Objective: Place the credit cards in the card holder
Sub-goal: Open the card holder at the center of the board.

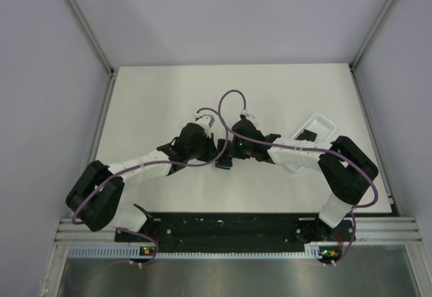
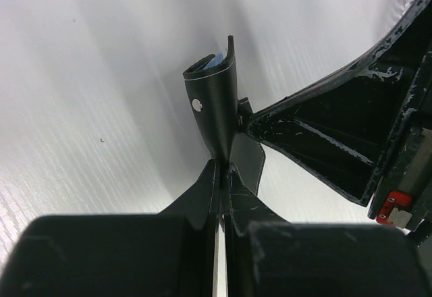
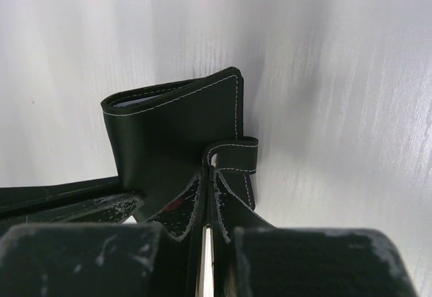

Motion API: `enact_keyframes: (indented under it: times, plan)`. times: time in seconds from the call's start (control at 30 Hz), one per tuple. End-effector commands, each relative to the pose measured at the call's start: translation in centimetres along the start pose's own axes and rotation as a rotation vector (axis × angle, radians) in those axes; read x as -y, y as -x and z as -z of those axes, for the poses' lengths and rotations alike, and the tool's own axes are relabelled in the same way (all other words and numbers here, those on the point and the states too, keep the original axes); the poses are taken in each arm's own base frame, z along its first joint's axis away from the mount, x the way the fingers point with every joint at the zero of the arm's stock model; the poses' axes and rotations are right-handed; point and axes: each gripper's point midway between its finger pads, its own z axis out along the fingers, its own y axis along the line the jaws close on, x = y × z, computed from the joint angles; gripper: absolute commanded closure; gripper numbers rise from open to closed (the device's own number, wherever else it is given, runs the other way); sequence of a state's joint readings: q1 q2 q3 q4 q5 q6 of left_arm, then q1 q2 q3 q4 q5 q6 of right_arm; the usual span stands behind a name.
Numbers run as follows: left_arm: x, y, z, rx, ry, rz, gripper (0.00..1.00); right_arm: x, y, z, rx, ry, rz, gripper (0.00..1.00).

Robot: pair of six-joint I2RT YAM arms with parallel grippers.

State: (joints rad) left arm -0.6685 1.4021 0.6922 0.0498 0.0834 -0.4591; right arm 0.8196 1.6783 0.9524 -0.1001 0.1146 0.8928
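Note:
The card holder [image 2: 214,108], a black folding wallet with a pale dot and a sliver of blue lining at its top, stands on edge between both arms. My left gripper [image 2: 223,165] is shut on its lower edge. From the other side my right gripper [image 3: 209,165] is shut on the stitched strap of the card holder [image 3: 177,125]. In the top view the two grippers meet over the card holder [image 1: 223,163] at the table's middle. One dark credit card [image 1: 307,135] lies in the white tray.
The long white tray [image 1: 322,123] lies at the right, partly under the right arm. The right arm's finger [image 2: 337,142] fills the right of the left wrist view. Purple cables loop above both wrists.

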Motion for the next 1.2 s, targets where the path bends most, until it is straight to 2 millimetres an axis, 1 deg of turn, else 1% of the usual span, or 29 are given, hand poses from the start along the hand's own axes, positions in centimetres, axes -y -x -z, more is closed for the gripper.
enact_keyframes:
  times: [0.0, 0.2, 0.33, 0.4, 0.47, 0.5, 0.53, 0.57, 0.63, 0.7, 0.73, 0.83, 0.97, 1.03, 1.17]
  plan:
    - [0.7, 3.2, 1.0, 0.111, -0.002, 0.000, 1.00, 3.5, 0.5, 0.7, 0.017, -0.149, 0.027, 1.00]
    - [0.5, 3.1, 1.0, 0.111, 0.005, 0.000, 1.00, 5.8, 0.5, 1.5, 0.007, -0.242, 0.035, 1.00]
    - [0.6, 2.9, 0.9, 0.106, 0.002, 0.001, 1.00, 6.2, 0.7, 1.8, 0.016, -0.254, 0.032, 1.00]
    - [0.6, 2.9, 0.9, 0.105, 0.000, 0.002, 1.00, 5.8, 1.1, 2.1, 0.029, -0.240, 0.030, 1.00]
    - [0.6, 2.9, 0.9, 0.105, 0.000, 0.002, 1.00, 4.6, 1.6, 2.4, 0.050, -0.173, 0.041, 1.00]
    - [0.6, 2.9, 0.9, 0.104, -0.002, 0.001, 1.00, 3.6, 1.9, 2.5, 0.064, -0.115, 0.048, 1.00]
    - [0.6, 2.9, 0.9, 0.105, -0.001, 0.001, 1.00, 2.2, 2.3, 2.8, 0.079, -0.043, 0.049, 0.98]
    - [0.7, 2.9, 0.9, 0.105, -0.003, 0.002, 1.00, 1.5, 2.3, 3.0, 0.087, 0.007, 0.048, 0.85]
    - [0.8, 3.1, 1.0, 0.108, -0.008, 0.002, 1.00, -0.2, 2.4, 3.4, 0.099, 0.101, 0.035, 0.71]
    - [0.8, 3.0, 0.9, 0.106, -0.009, 0.002, 1.00, -1.8, 2.8, 3.8, 0.108, 0.182, 0.024, 0.63]
    - [0.9, 3.1, 1.0, 0.107, -0.013, 0.002, 1.00, -2.3, 2.6, 3.8, 0.098, 0.205, 0.025, 0.61]
    - [1.1, 3.0, 0.9, 0.100, -0.024, 0.005, 1.00, -3.7, 2.4, 3.5, 0.068, 0.256, 0.022, 0.59]
    - [1.5, 3.0, 0.9, 0.095, -0.046, 0.003, 1.00, -4.5, 2.1, 2.9, 0.054, 0.266, 0.026, 0.58]
    - [1.6, 3.0, 0.9, 0.094, -0.053, 0.004, 1.00, -4.5, 2.0, 2.5, 0.050, 0.261, 0.024, 0.57]
    - [1.9, 3.0, 0.9, 0.093, -0.064, 0.005, 1.00, -3.7, 1.8, 1.7, 0.040, 0.210, 0.010, 0.58]
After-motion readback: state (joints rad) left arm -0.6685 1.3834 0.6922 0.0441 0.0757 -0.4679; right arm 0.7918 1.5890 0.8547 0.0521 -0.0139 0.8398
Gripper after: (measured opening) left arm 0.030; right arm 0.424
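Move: The strap that closes the card holder lies right at the right hand's shut fingertips, snap and all. The holder's middle is some 2 cm to their left, level ahead and about 1 cm lower. The white tray stands roughly 26 cm to this hand's right, 4 cm farther out, 5 cm lower. The left hand holds the holder by its spine side; from it the strap lies about 3 cm right and 1 cm ahead. The holder's strap is what the shut right fingertips pull away from, going about 5.5 cm right and down 2.5 while the hand tips over. They then swing back left and rise some 5 cm, rolling back about 20 degrees and opening a little under half, to sink slightly above the snap. The left hand keeps its pinch on the holder. ##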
